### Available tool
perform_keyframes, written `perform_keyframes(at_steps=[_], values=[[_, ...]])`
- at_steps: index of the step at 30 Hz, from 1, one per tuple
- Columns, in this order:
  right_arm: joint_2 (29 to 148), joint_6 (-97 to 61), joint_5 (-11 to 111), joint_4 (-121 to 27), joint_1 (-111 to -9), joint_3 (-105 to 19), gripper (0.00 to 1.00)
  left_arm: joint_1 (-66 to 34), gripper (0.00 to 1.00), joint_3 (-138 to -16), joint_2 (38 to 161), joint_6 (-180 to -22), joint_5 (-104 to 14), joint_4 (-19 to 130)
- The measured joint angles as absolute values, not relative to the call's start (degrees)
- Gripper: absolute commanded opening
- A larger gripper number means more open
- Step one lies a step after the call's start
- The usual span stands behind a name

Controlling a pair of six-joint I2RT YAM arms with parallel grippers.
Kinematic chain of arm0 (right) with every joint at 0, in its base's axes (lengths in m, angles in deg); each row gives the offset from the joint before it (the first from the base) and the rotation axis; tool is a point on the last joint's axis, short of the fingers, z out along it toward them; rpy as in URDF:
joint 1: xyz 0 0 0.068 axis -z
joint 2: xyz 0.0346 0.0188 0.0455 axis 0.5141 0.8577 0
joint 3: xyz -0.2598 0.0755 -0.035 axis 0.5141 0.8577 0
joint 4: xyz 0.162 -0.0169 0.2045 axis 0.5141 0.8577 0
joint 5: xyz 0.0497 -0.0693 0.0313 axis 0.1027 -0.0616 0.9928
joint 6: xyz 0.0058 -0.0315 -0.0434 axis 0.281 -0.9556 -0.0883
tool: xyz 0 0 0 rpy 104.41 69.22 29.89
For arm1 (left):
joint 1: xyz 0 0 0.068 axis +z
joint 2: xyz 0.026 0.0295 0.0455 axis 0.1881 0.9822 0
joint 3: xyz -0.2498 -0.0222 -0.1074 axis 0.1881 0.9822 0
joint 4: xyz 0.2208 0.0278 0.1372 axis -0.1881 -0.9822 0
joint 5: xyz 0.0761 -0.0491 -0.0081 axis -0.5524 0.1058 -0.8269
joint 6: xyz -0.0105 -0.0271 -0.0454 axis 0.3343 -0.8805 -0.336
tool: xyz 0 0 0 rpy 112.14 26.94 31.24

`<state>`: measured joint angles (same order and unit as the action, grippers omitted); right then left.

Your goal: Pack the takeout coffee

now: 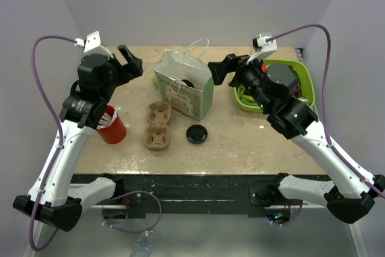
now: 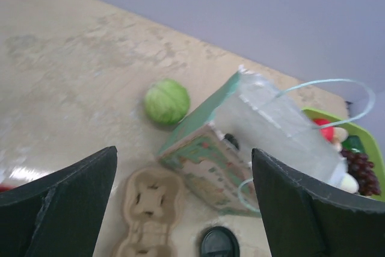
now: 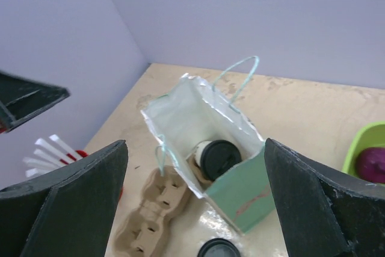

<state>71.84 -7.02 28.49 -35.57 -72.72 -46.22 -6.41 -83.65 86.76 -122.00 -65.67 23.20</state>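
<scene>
The takeout coffee (image 3: 218,158), a small white cup with a black lid, sits tilted inside the open paper bag (image 3: 240,194). From above, only its dark lid (image 1: 187,82) shows in the mouth of the bag (image 1: 195,97). My left gripper (image 1: 130,61) hovers open to the left of the bag and holds nothing. My right gripper (image 1: 219,70) hangs open just right of the bag's top, also holding nothing. In the wrist views the left gripper (image 2: 183,154) and right gripper (image 3: 195,145) both have their jaws spread wide, well above the bag (image 2: 258,130).
A cardboard cup carrier (image 1: 159,126) lies in front of the bag, with a loose flat black lid (image 1: 197,133) to its right. A red cup of white utensils (image 1: 111,126) stands at the left. A green bin (image 1: 304,76) of food sits at the right. A green ball (image 2: 166,102) lies behind the bag.
</scene>
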Motion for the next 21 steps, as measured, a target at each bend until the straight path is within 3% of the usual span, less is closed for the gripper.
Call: perform_keyframes(at_steps=[5, 11, 21], values=[[68.32, -9.27, 23.14, -34.74, -72.72, -40.43, 0.98, -6.41, 0.8, -78.01, 82.19, -126.67, -74.35, 11.55], [69.11, -11.45, 19.16, -28.7, -72.72, -37.72, 0.98, -6.41, 0.74, -75.0, 81.25, -131.05, -79.58, 0.9], [69.33, -14.47, 16.47, -24.01, -72.72, -37.13, 0.98, -6.41, 0.59, -67.48, 75.17, -131.44, -79.12, -3.91]])
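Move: The red straw cup lies about 8 cm back and 12 cm to the left of the left gripper, its middle some 31 cm below. The cup carrier sits 3 cm back and 7 cm to the right of that gripper, roughly 35 cm down; the paper bag stands 9 cm ahead and 19 cm right, 26 cm lower. From the right gripper the straw cup is about 41 cm left, 4 cm back and 37 cm below. Bring the empty left gripper down some 15 cm while drawing it back about 10 cm and left 7 cm towards the straws in the red cup, pitching the fingers down and turning them counter-clockwise; narrow them to a bit over half open, still short of the straws. Meanwhile sink the open right gripper some 10 cm and ease it right, clear of the bag, rolling its left side down. ##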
